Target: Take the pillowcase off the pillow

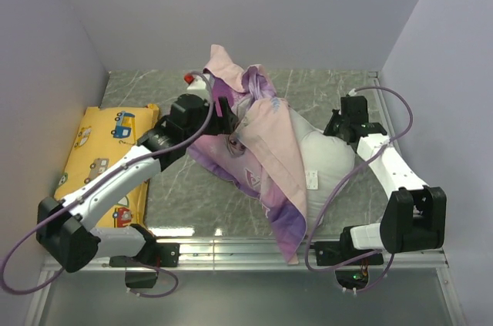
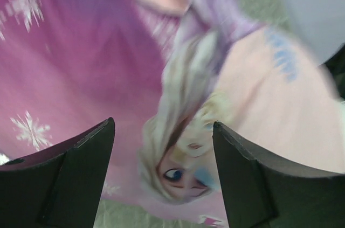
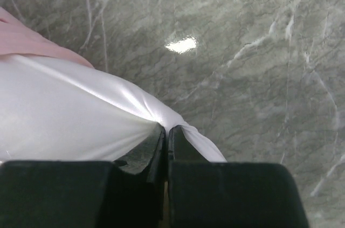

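The pillowcase [image 1: 266, 149] lies crumpled across the middle of the table, purple outside and pale pink inside, and drapes over the left part of the white pillow [image 1: 331, 160]. My left gripper [image 1: 226, 112] hovers just over the case's left side. In the left wrist view this left gripper [image 2: 163, 125] is open, and the pillowcase [image 2: 81, 50] with its princess face print sits below the gap, not between the fingers. My right gripper [image 1: 339, 127] is at the pillow's far right corner. The right wrist view shows the right gripper [image 3: 167, 129] shut on a pinch of the pillow [image 3: 64, 120].
A yellow vehicle-print cushion [image 1: 108, 156] lies flat by the left wall, under the left arm. The grey marble tabletop [image 1: 323, 87] is walled on the left, back and right. A metal rail [image 1: 231, 245] runs along the near edge, and the pillowcase's lower end hangs over it.
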You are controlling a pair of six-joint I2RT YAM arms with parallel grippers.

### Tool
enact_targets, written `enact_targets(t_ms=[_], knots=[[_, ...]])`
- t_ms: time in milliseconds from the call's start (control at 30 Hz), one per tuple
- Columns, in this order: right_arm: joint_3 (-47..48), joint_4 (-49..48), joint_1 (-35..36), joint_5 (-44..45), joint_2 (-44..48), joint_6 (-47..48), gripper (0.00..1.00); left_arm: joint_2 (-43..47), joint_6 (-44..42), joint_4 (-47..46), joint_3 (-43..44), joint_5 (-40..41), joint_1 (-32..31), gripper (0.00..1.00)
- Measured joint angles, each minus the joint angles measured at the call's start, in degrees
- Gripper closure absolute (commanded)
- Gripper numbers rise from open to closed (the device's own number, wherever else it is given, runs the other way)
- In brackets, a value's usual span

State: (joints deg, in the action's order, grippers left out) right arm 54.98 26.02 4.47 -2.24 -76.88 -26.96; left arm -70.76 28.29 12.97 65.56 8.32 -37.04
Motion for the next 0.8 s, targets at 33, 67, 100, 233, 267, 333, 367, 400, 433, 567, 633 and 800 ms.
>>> enact_targets(t_ms=[33, 67, 100, 233, 267, 333, 367, 400, 433, 567, 633, 800], knots=[[0.5, 0.5, 0.0, -0.1, 0.0, 0.0, 0.89, -0.5, 0.3, -0.3, -1.8, -0.1, -0.1, 0.21], [1.0, 1.1, 0.1, -0.2, 0.0, 0.2, 0.76, -1.3, 0.8, -0.5, -3.4, -0.2, -0.2, 0.19], [1.7, 1.8, 0.2, -0.2, 0.0, 0.2, 0.69, -2.5, 1.1, -0.7, -4.8, -0.5, -0.4, 0.18], [5.6, 3.4, 1.9, 3.2, 1.0, 1.6, 0.43, -6.7, 1.9, -2.5, -7.5, -0.9, -2.3, 0.23], [6.3, 3.6, 2.5, 4.0, 1.7, 2.0, 0.37, -7.1, 2.2, -3.1, -7.5, -0.8, -2.5, 0.41], [7.8, 4.4, 4.6, 6.4, 4.1, 2.4, 0.34, -7.5, 3.2, -3.8, -7.3, -0.2, -2.6, 0.67], [8.4, 4.9, 5.8, 7.3, 5.7, 2.4, 0.32, -7.8, 3.7, -4.0, -7.0, 0.2, -2.6, 0.87], [9.0, 5.6, 7.0, 8.1, 7.4, 2.5, 0.31, -8.2, 4.5, -4.2, -6.6, 0.8, -2.6, 0.93], [9.6, 6.2, 8.5, 8.9, 9.3, 2.5, 0.30, -8.7, 4.7, -4.4, -6.1, 1.5, -2.8, 0.97], [10.6, 8.0, 14.4, 11.5, 16.6, 2.2, 0.27, -9.6, 6.0, -5.2, -4.7, 3.5, -3.0, 0.99], [9.4, 8.2, 17.9, 12.6, 20.7, 1.2, 0.25, -9.6, 6.3, -4.8, -4.2, 4.0, -3.1, 0.99], [-2.4, 7.1, 22.5, 15.7, 29.4, -1.8, 0.21, -10.6, 6.5, -2.6, -1.4, 5.3, -3.1, 0.99]])
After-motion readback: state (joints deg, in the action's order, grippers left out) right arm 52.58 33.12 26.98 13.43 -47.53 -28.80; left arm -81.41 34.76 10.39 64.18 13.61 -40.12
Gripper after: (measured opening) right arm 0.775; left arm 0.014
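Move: The left hand, open, hangs about 10 cm above the pillowcase fold beside the printed face, which lies roughly level ahead and 3 cm to its right; the pink flap is about 17 cm to the right and 3 cm back, and the purple-pink gather some 14 cm ahead and 2 cm right. The right hand still pinches the pillow's far corner right at its fingertips; the bare pillow end is about 9 cm back and 2 cm left, slightly below, and the white tag some 13 cm back and 5 cm left. The left hand drops about 10 cm onto the pillowcase with a slight drift right, tips its fingers some 10 degrees further down, shuts them on the fold by the printed face and then lifts a couple of centimetres with it still pinched. The right hand meanwhile opens and lets go of the pillow corner, rises about 15 cm while drawing back and to the left over the bare pillow towards the pink hem and tag, fingers tilting up some 20 degrees, then starts down again by about 4 cm, wide open. ##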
